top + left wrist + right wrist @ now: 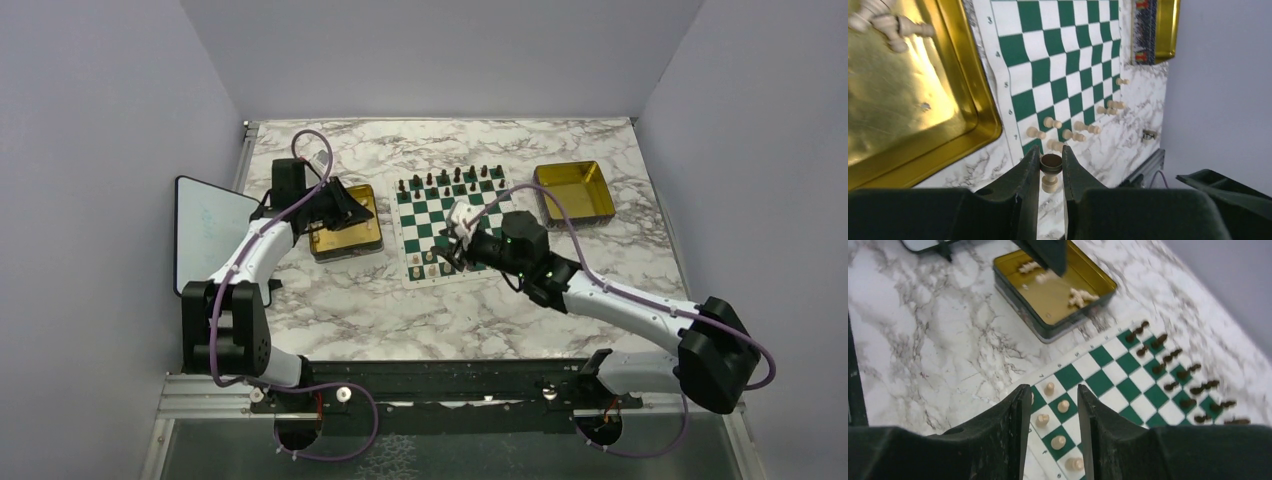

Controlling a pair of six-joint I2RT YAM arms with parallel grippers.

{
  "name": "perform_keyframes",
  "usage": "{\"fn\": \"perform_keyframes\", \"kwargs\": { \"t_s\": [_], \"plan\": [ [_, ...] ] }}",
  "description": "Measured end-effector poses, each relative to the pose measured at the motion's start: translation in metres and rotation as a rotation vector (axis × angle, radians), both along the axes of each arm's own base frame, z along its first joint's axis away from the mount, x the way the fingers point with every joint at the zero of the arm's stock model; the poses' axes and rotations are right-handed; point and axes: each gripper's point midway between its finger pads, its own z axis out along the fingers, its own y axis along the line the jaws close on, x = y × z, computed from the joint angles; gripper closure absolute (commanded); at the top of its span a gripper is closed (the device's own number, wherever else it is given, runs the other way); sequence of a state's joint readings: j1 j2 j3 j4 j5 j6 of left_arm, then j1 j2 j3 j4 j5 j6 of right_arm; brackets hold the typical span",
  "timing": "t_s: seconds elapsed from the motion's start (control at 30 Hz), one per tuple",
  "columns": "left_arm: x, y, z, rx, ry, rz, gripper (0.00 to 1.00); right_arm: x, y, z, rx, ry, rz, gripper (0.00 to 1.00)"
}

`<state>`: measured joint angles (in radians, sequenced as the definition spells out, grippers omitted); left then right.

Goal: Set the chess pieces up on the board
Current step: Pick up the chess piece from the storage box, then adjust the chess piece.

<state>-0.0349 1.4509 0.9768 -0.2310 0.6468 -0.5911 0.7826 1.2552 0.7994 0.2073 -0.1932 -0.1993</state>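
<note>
My left gripper (pixel 1051 156) is shut on a cream pawn (pixel 1050 183), pinching its round base, which faces the camera. In the top view that gripper (pixel 338 208) hovers over the left gold tray (pixel 347 244), where more cream chess pieces (pixel 889 26) lie. The green-and-white board (pixel 452 218) has several cream chess pieces (pixel 1063 406) standing at its near-left corner. My right gripper (pixel 1054 391) hangs open above that corner, with nothing between its fingers and the pieces well below them. Dark pieces (pixel 1173 365) fill the far rows.
A second gold tray (pixel 574 190) sits right of the board. A small whiteboard is at the table's left edge. Grey walls close in the marble table on three sides. The left tray (pixel 1018 290) stands close beside the board's left border.
</note>
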Motion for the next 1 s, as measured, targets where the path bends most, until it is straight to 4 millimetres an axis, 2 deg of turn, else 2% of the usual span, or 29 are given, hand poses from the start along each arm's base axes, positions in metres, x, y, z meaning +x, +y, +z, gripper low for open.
{"fn": "perform_keyframes", "kwargs": {
  "t_s": [0.13, 0.37, 0.6, 0.8, 1.0],
  "plan": [
    [-0.017, -0.010, 0.002, -0.067, 0.024, -0.058, 0.87, -0.020, 0.017, -0.007, -0.039, -0.264, 0.201, 0.59],
    [-0.044, -0.023, 0.008, -0.174, 0.075, -0.108, 0.87, -0.029, 0.052, 0.010, -0.098, -0.707, 0.413, 0.59],
    [-0.067, -0.032, -0.005, -0.239, 0.170, -0.145, 0.87, -0.039, 0.072, -0.007, -0.181, -0.855, 0.514, 0.60],
    [-0.073, -0.038, -0.005, -0.253, 0.184, -0.172, 0.87, -0.048, 0.092, -0.018, -0.237, -0.946, 0.583, 0.60],
    [-0.076, -0.042, -0.002, -0.263, 0.194, -0.176, 0.87, -0.046, 0.106, -0.027, -0.287, -0.997, 0.599, 0.60]
  ]
}}
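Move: The white chess piece is already pinched in the left fingertips, with the right hand's open fingers about 19 cm to the right, 7 cm back and a little higher. The storage box's middle lies some 7 cm left, 3 cm ahead and 15 cm below the left hand. From the right hand, the chess piece is about 19 cm left and 7 cm ahead, slightly lower; the board's near-left corner pieces stand about 6 cm left, 1 cm back and 17 cm below. The chess piece, still held in the left fingertips, travels back and somewhat right, nearly 9 cm at about the same height, away from over the box towards the right hand, its fingers swinging some 20 degrees to point more to the right. Meanwhile the right hand comes about 11 cm left, easing back and slightly down, turning its fingers to point left and rolling roughly 60 degrees; they stay open, pointed at the piece. ##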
